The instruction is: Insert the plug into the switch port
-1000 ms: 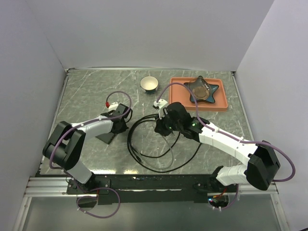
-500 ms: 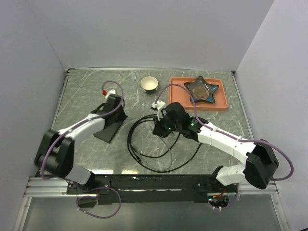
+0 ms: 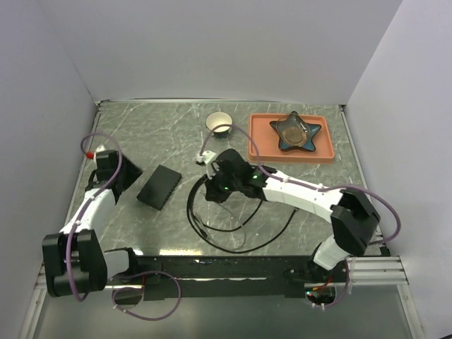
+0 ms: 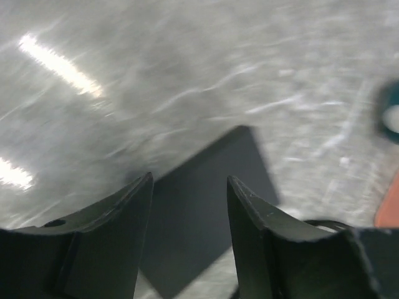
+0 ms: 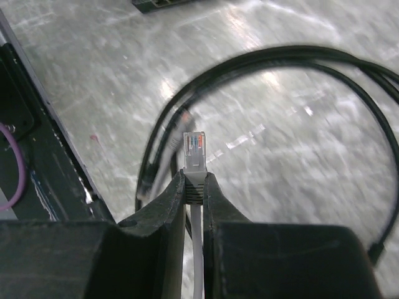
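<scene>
The switch [image 3: 159,186] is a flat black box lying on the table at left of centre. It also shows as a dark slab [image 4: 206,187] in the left wrist view and at the top edge [image 5: 163,3] of the right wrist view. My left gripper [image 3: 129,182] [image 4: 190,180] stands open just left of the switch, holding nothing. The plug [image 5: 194,144] is clear plastic with a grey boot. My right gripper [image 5: 194,179] [image 3: 215,191] is shut on the boot, to the right of the switch. The switch port is among the small notches along its right-hand edge.
Black cable [image 3: 226,222] [image 5: 324,62] lies in loops on the table below the right gripper. A small bowl [image 3: 219,121] stands at the back. An orange tray [image 3: 263,145] holding a dark star-shaped dish [image 3: 293,132] sits at the back right.
My left gripper has opened and drawn back from the switch to the left. The switch still lies on the table. My right arm has carried the plug leftward.
</scene>
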`<action>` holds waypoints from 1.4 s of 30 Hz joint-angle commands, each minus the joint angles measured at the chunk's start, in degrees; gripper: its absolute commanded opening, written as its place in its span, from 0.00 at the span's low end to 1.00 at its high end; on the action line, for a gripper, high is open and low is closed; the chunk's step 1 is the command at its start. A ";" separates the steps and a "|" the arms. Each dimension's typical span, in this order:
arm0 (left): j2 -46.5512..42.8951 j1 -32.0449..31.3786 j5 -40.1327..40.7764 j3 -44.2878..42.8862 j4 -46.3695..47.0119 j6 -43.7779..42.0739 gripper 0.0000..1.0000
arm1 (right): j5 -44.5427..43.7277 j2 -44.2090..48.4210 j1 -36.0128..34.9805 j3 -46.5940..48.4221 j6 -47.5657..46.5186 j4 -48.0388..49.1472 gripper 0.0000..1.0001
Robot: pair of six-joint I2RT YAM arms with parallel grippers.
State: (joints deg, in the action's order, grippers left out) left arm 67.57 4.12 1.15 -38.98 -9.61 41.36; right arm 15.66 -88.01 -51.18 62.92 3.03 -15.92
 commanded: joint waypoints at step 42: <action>20.41 6.08 -20.92 4.18 19.98 -9.20 0.53 | 0.78 -41.36 -8.85 38.16 0.14 -5.52 0.00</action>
State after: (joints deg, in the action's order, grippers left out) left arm 86.85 10.07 -18.15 -33.89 10.09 33.39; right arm 16.21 -128.05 -59.44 98.26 1.67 -21.82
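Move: The black switch lies about 16 cm to the right hand's left, some 9 cm ahead and 12 cm below; this hand already holds the plug. The black cable coil centres some 11 cm to its right, level with it and 13 cm down, and the bowl stands roughly 35 cm ahead, 4 cm right, 11 cm down. From the open, empty left hand the switch lies about 8 cm right, 4 cm back and 10 cm below. Plug still pinched, the right hand swings some 14 cm left towards the switch's right long side, then sinks more steeply near the end, about 10 cm down in all. The left hand drops about 8 cm, easing back and then forward again, to the switch's left edge, turning some 15 degrees clockwise with fingers staying half open; contact there can't be made out. ##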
